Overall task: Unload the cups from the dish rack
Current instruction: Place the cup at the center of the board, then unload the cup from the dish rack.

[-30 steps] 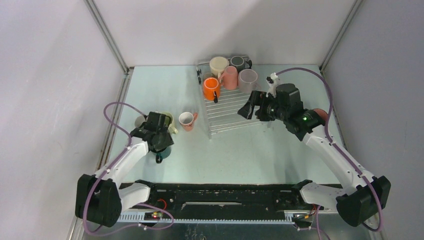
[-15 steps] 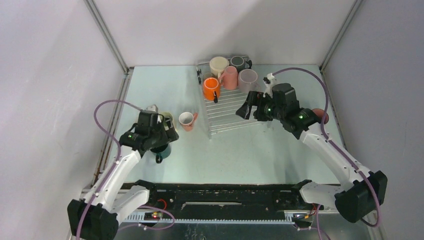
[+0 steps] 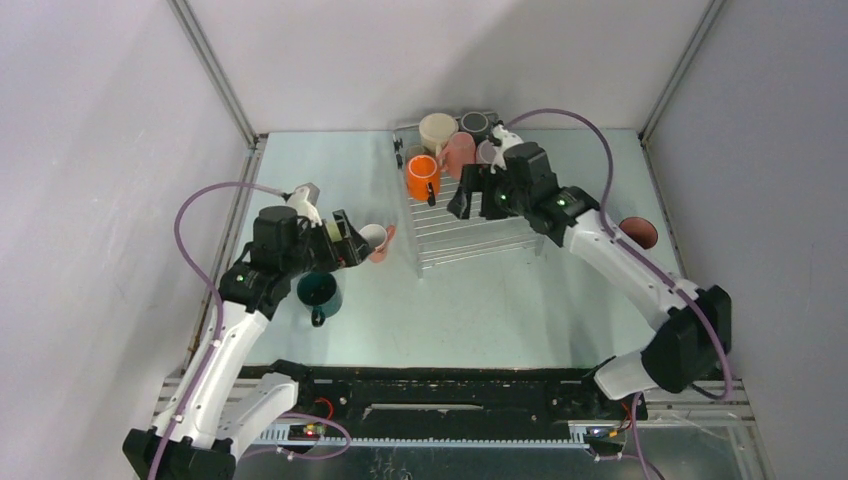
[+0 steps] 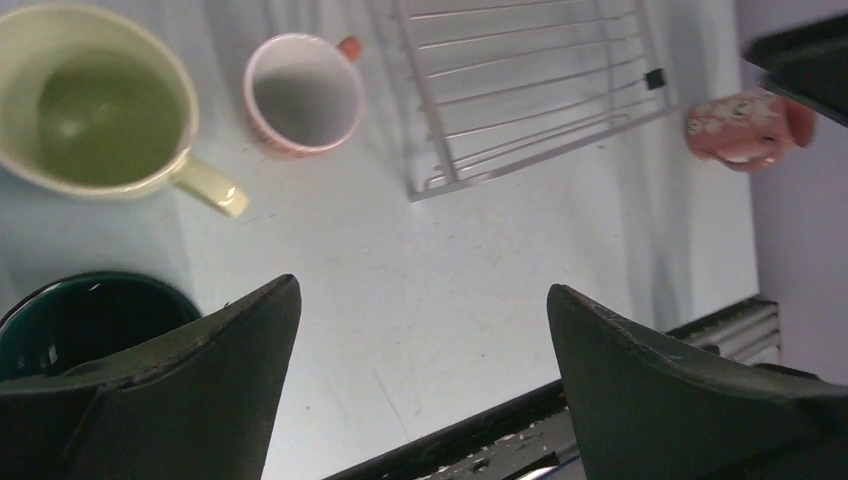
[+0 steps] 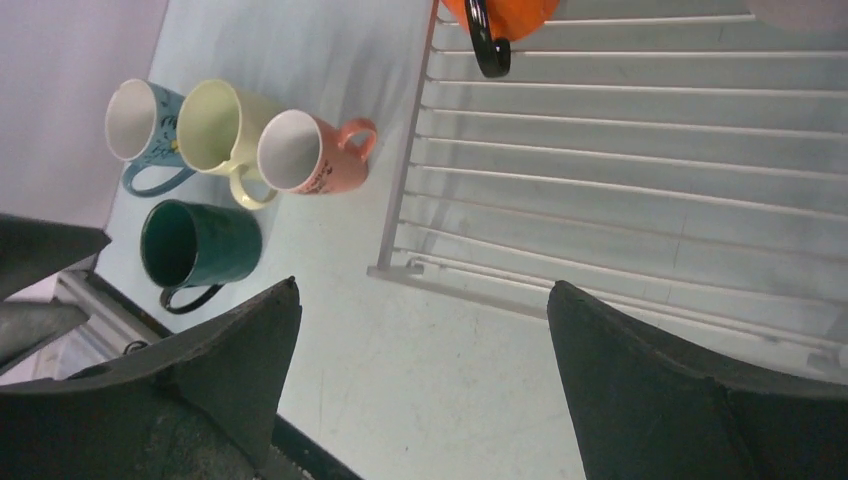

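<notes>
The dish rack (image 3: 470,235) stands at the back middle, with an orange cup (image 3: 422,177), a cream cup (image 3: 437,130), a pink cup (image 3: 460,152) and a dark cup (image 3: 474,123) at its far end. My right gripper (image 3: 468,192) hovers open over the rack beside the orange cup (image 5: 500,15), holding nothing. On the table left of the rack stand a dark teal cup (image 3: 319,291), a salmon cup (image 3: 374,240), a pale green cup (image 4: 100,105) and a blue cup (image 5: 140,125). My left gripper (image 3: 345,243) is open and empty above them.
A pink patterned cup (image 3: 638,232) stands upright on the table right of the rack, also in the left wrist view (image 4: 745,125). The black base rail (image 3: 450,385) runs along the near edge. Walls close in the left, right and back.
My left gripper opened, let go of the dark teal cup and rose toward the salmon cup. My right arm swung left and back over the rack toward the orange cup.
</notes>
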Available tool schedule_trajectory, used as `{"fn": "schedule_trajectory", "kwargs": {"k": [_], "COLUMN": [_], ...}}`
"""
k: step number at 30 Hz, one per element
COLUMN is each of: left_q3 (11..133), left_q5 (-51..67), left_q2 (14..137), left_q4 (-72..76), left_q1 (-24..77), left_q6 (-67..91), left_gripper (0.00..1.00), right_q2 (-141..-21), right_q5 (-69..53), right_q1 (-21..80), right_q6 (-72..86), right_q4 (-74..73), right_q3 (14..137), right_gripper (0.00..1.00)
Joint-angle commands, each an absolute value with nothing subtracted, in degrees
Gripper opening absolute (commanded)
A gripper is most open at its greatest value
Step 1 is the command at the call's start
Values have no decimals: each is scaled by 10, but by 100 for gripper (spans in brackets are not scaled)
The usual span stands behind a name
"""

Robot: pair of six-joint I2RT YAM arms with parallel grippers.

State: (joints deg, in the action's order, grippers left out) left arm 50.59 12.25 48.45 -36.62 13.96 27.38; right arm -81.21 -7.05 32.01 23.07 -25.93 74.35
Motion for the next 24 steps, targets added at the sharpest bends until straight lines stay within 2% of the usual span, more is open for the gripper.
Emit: {"fn": "schedule_trajectory", "kwargs": {"k": [1, 8, 12, 24], "left_q3": [536, 550, 551, 550], "left_q5": [219, 265, 279, 303], "left_q2": [490, 503, 503, 509], "left_q4": [-291, -266, -263, -258], "left_q1": [138, 141, 142, 142], "left_q6": [271, 274, 272, 270], "left_gripper": [100, 100, 100, 100], "right_q2": [-881, -1008, -1072, -1235], "right_q5": [-23, 23, 26, 44], "right_q1": [340, 353, 353, 356], "right_q6": [159, 98, 78, 64], "right_q4": [-227, -216, -194, -187], "right_q3": [812, 914, 955, 1073], "right_gripper": [100, 99, 96, 73]}}
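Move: The orange cup, upside down in the rack with its black handle facing the robot, lies about 18 cm ahead of the right hand, 10 cm left and 13 cm below. The pink cup stands some 8 cm to the right of it and 5 cm farther out; the cream cup some 3 cm to the right of it and 10 cm farther out. From the left hand the orange cup is about 22 cm ahead, 16 cm right and 12 cm lower. Forward, down and left in one sweep, the right hand reaches about 14 cm out over the rack and sinks 10 cm towards the orange cup's handle, rolling its left side down nearly 20 degrees and narrowing its wide-open fingers by about a quarter late on. The empty left hand eases right and up, away from the teal cup, turning slightly clockwise, fingers open. ##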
